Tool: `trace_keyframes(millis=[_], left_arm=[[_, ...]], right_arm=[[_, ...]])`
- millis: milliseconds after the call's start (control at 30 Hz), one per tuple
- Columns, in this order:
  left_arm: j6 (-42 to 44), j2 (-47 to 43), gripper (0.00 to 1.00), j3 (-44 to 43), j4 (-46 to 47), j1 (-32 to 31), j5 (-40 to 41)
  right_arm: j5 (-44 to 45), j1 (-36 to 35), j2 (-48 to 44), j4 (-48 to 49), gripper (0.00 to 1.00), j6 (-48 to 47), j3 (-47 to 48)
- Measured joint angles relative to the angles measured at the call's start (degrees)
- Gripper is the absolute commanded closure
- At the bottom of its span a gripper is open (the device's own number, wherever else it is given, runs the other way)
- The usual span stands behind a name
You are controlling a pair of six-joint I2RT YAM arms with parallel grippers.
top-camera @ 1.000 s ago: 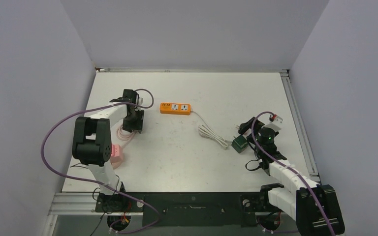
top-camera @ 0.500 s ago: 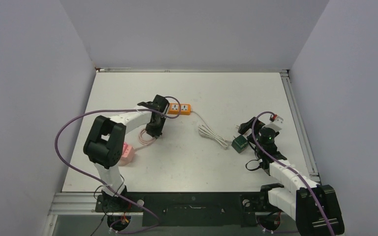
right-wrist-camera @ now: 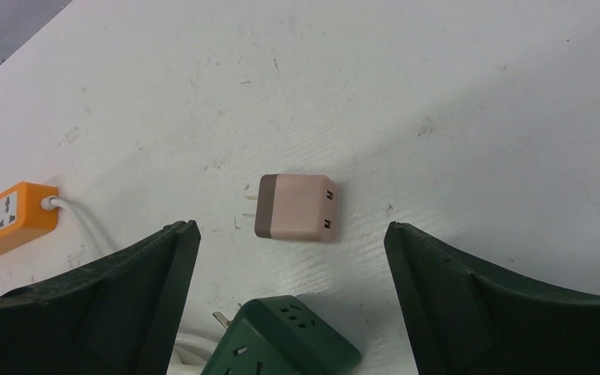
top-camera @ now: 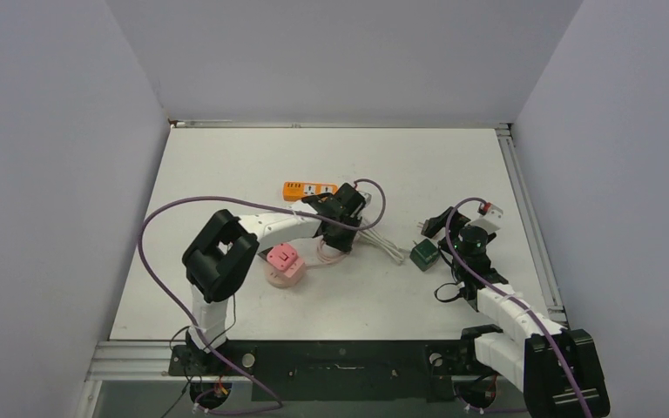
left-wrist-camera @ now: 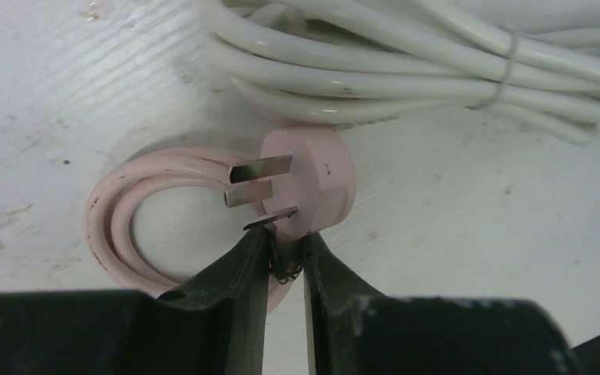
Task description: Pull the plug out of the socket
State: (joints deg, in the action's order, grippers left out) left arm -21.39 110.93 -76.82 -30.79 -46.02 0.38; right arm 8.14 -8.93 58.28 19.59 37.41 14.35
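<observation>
The pink plug (left-wrist-camera: 312,183) lies on its side on the table with its three metal prongs bare and plugged into nothing. My left gripper (left-wrist-camera: 285,251) (top-camera: 335,233) is shut on the plug's neck where the pink cable (left-wrist-camera: 113,234) leaves it. The cable loops back to a pink socket cube (top-camera: 283,261) near the table's middle. My right gripper (right-wrist-camera: 289,228) (top-camera: 435,228) hangs open at the right, over a green socket cube (right-wrist-camera: 281,344) (top-camera: 423,254) and a small pink-brown adapter (right-wrist-camera: 297,206), touching neither.
An orange power strip (top-camera: 309,190) lies behind the left gripper. Its bundled white cable (left-wrist-camera: 406,70) (top-camera: 379,237) lies right against the pink plug. Walls enclose the table on three sides, and a metal rail (top-camera: 523,200) lines the right edge.
My left arm has swept right from the table's left side to the white cable bundle, its jaws closing on the way. The pink socket cube and cable trailed right. The right arm stayed still.
</observation>
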Motion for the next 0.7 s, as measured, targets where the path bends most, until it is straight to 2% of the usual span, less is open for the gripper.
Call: trace_keyframes(millis=[133, 267, 367, 533, 633, 700], left_arm=[[-1.0, 0.5, 0.33, -1.7, 2.0, -2.2, -1.9], [-1.7, 0.3, 0.10, -2.3, 2.8, -2.2, -3.2], [-1.5, -0.8, 0.02, -2.6, 1.9, -2.0, -4.2], [0.3, -5.8, 0.04, -5.4, -1.4, -0.6, -6.6], [2.0, -10.9, 0.04, -6.6, -3.1, 3.3, -10.0], [3.1, -14.7, 0.04, -6.5, -4.0, 8.3, -12.2]], right_arm=[[0.0, 0.0, -0.4, 0.0, 0.07, -0.9, 0.0], [-0.9, 0.0, -1.9, 1.0, 0.08, -1.6, -0.7], [-2.1, 0.0, -3.0, 1.9, 0.08, -2.4, -1.6], [-4.9, -0.1, -4.7, 3.5, 0.08, -3.6, -2.3], [-6.1, -0.7, -6.1, 4.2, 0.07, -3.9, -2.3], [-6.1, -2.1, -6.8, 4.0, 0.06, -3.8, -2.2]])
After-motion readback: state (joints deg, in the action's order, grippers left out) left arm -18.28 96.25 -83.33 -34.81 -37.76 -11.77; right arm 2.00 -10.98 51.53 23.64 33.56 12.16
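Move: Held just ahead of the left fingertips, the pink plug's head is some 2 cm forward and 2 cm right of the left hand. Near table height, the white cable bundle is about 3 cm ahead and 10 cm right of that hand, the pink socket 3 cm back and 14 cm left. From the right hand the plug is about 24 cm left and 1 cm back; the green adapter 5 cm left, 3 cm back, and the small charger 4 cm left, 3 cm ahead, all some 5 to 6 cm lower. Carrying the pink plug by its cord neck about 4 cm right, low over the table beside the white bundle, the left hand spreads its fingers wide and lets go, then climbs quickly some 12 cm, swinging forward and back left near the end with its left side tipping down. Meanwhile the open, empty right hand eases about 3 cm up and 3 cm left, tilting up slightly and turning a little counter-clockwise. ##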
